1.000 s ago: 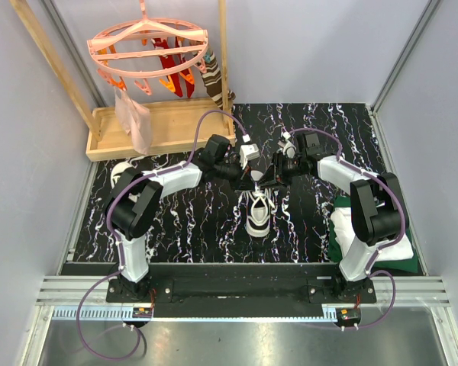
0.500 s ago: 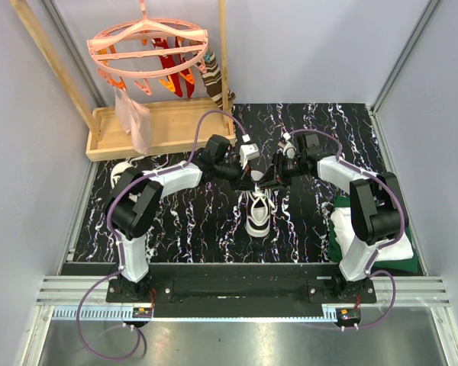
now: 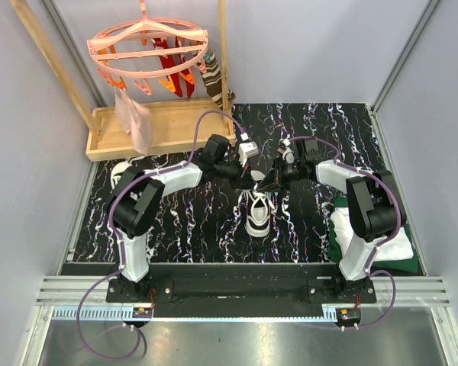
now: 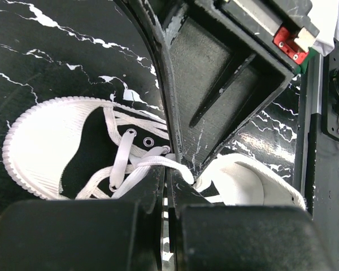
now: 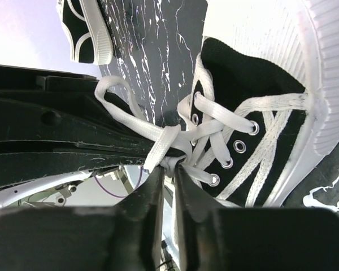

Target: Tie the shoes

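One black shoe with a white toe cap lies mid-table, toe toward the back. Both grippers meet just above its tongue. My left gripper is shut, with a white lace loop lying across its tips and pinched there. Facing it, my right gripper has its jaws nearly together on a strand at the lace crossing above the eyelets. The second shoe lies at the far left, half hidden by the left arm.
A wooden tray sits at the back left, under a pink clip hanger with a striped sock. A folded white-and-green cloth lies by the right arm's base.
The right gripper's jaws have narrowed onto the lace, and its wrist has shifted slightly left. The left gripper and the shoe have stayed put.
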You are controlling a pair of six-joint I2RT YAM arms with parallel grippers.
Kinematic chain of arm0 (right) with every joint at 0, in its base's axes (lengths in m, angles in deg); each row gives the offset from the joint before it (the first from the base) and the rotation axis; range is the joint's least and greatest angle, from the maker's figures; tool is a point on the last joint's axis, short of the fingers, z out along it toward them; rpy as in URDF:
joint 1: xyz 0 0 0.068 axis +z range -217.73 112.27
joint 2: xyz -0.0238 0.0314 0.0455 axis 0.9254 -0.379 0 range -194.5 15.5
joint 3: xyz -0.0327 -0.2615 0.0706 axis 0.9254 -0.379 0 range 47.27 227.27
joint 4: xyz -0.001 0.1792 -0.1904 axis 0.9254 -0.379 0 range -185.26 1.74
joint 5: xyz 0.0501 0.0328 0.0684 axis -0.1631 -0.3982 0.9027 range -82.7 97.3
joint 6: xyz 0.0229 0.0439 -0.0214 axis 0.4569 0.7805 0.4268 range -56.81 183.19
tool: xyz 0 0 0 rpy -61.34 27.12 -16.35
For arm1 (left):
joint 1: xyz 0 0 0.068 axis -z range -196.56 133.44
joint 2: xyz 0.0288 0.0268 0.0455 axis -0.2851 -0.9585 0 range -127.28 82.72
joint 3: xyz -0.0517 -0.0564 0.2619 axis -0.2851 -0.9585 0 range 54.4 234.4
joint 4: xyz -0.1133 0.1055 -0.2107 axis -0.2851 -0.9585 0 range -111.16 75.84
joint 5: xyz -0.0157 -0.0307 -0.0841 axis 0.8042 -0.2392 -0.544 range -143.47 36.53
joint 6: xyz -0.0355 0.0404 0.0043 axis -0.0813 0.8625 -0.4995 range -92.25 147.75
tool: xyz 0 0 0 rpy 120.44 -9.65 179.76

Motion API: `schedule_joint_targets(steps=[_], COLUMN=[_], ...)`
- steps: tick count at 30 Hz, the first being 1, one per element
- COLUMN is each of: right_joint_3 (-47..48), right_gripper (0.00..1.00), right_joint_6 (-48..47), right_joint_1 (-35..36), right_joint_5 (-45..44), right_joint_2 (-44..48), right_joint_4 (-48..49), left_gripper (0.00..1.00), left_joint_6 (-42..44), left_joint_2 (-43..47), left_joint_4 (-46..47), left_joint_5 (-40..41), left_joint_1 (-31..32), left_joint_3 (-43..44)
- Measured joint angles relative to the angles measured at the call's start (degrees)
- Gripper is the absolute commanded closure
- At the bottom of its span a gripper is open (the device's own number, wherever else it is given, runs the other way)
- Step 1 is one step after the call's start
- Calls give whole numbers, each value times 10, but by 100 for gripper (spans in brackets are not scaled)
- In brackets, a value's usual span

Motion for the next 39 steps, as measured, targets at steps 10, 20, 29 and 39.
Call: schedule_joint_targets(steps=[10, 20, 29, 39], right_joint_3=[-1, -18, -18, -18], right_gripper=[100, 100, 100, 100], right_joint_6=[10, -2, -34, -66], right_joint_1=[-2, -6, -7, -8], right_joint_5=[2, -19, -46, -65], right_joint_2=[-1, 23, 43, 62], right_joint_4=[7, 7, -9, -27], left_gripper=[86, 71, 61, 44], left_joint_6=[4, 12, 16, 21], left_joint_2=[0, 8, 33, 54], left_joint_4=[4, 14, 20, 16], left_joint_5=[0, -4, -8, -8], left_joint_1=[-2, -14, -24, -65], left_joint_3=[0, -20, -39, -56])
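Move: The laces' crossing on the shoe is right at both hands: the left's shut fingertips are already in it, the lace to be pinched about 1 cm to their right, and it lies between the right's still slightly open pads. From the left hand the shoe's toe cap is roughly 6 cm ahead and 1 cm right, the shoe's opening about 7 cm back and 1 cm right, both some 5 cm lower. The right fingers close the rest of the way, pinch the lace at the crossing and keep hold, then draw it about 2 cm to the right and slightly up. Only once they are shut does the left hand open to about half and leave the laces, backing some 5 cm to the left, rising a little and drifting forward about 2 cm at the end. ##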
